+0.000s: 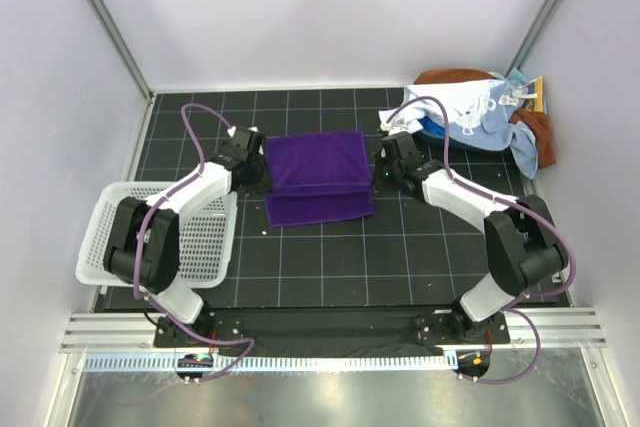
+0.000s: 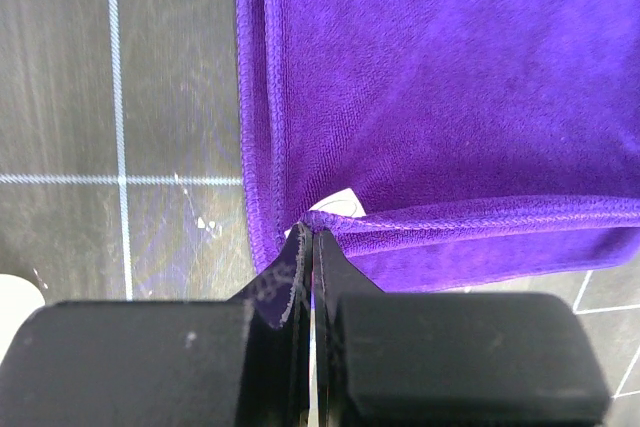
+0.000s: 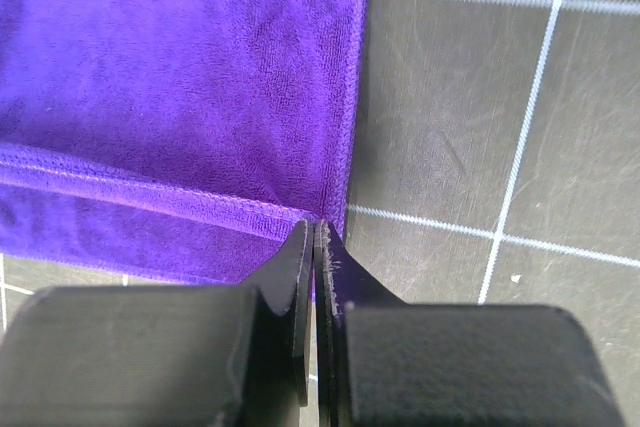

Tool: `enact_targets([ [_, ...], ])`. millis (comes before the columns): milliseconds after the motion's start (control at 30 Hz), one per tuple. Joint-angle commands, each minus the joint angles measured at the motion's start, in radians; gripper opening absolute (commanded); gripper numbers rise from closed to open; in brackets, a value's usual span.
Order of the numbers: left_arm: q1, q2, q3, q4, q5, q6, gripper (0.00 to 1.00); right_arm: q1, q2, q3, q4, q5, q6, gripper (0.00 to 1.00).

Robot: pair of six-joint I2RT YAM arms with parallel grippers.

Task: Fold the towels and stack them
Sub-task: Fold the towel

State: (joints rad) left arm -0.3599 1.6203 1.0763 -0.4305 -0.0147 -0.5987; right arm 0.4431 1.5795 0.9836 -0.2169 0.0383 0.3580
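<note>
A dark purple towel lies on the black gridded mat in the middle, folded over so that its top layer's front hem sits short of the bottom layer's edge. My left gripper is shut, pinching the left corner of that top hem. My right gripper is shut too, its tips on the hem's right corner. In the top view the left gripper and the right gripper flank the towel. More towels lie heaped at the back right: a light blue and white one over a rust-brown one.
A white slotted basket stands at the left, under the left arm's elbow. Grey walls close in the mat on three sides. A metal rail runs along the near edge.
</note>
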Motion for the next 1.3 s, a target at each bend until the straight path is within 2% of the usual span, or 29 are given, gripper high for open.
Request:
enact_targets([
  [0,-0.008,-0.016,-0.022,0.007,-0.013,0.002,0.0,0.0,0.007,-0.026,0.071,-0.003,0.029,0.01],
  [233,-0.02,0.006,-0.055,0.019,-0.018,-0.003,0.0,0.006,0.04,-0.06,0.103,-0.026,0.038,0.02],
  [500,-0.036,0.003,-0.067,0.019,-0.01,0.004,0.06,0.009,0.048,-0.071,0.109,-0.026,0.032,0.06],
  [800,-0.037,-0.023,-0.076,0.004,-0.007,-0.003,0.12,0.011,0.014,-0.071,0.083,-0.06,0.021,0.24],
  [967,-0.037,-0.062,-0.078,-0.027,0.001,-0.007,0.23,0.017,-0.035,-0.076,0.051,-0.063,0.018,0.34],
  [1067,-0.037,-0.099,-0.075,-0.056,0.007,-0.007,0.27,0.017,-0.073,-0.068,0.018,-0.054,0.018,0.36],
  [1267,-0.037,-0.171,-0.062,-0.094,0.037,-0.012,0.28,0.017,-0.099,-0.034,-0.035,-0.051,0.022,0.37],
])
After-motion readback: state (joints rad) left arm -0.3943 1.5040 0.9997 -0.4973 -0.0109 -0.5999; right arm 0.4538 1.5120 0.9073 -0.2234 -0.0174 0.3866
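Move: The purple towel's near edge, lying on the table, is where the held fold edge is going. Its left corner lies about 4 cm back of the left hand and 3 cm below; its right corner is about 4 cm back of the right hand and 4 cm below. The white basket stands some 24 cm left and 11 cm back of the left hand, the towel heap about 20 cm right and 14 cm ahead of the right hand. The towel's upper edge, still pinched at both corners, is brought down and back onto its near edge: the left hand goes about 2 cm down and as far back, the right about 4 cm down and slightly back. Both then open partway to let go, and, creeping farther back, rise about 3 cm, fingers tipping slightly downward during the lowering. ##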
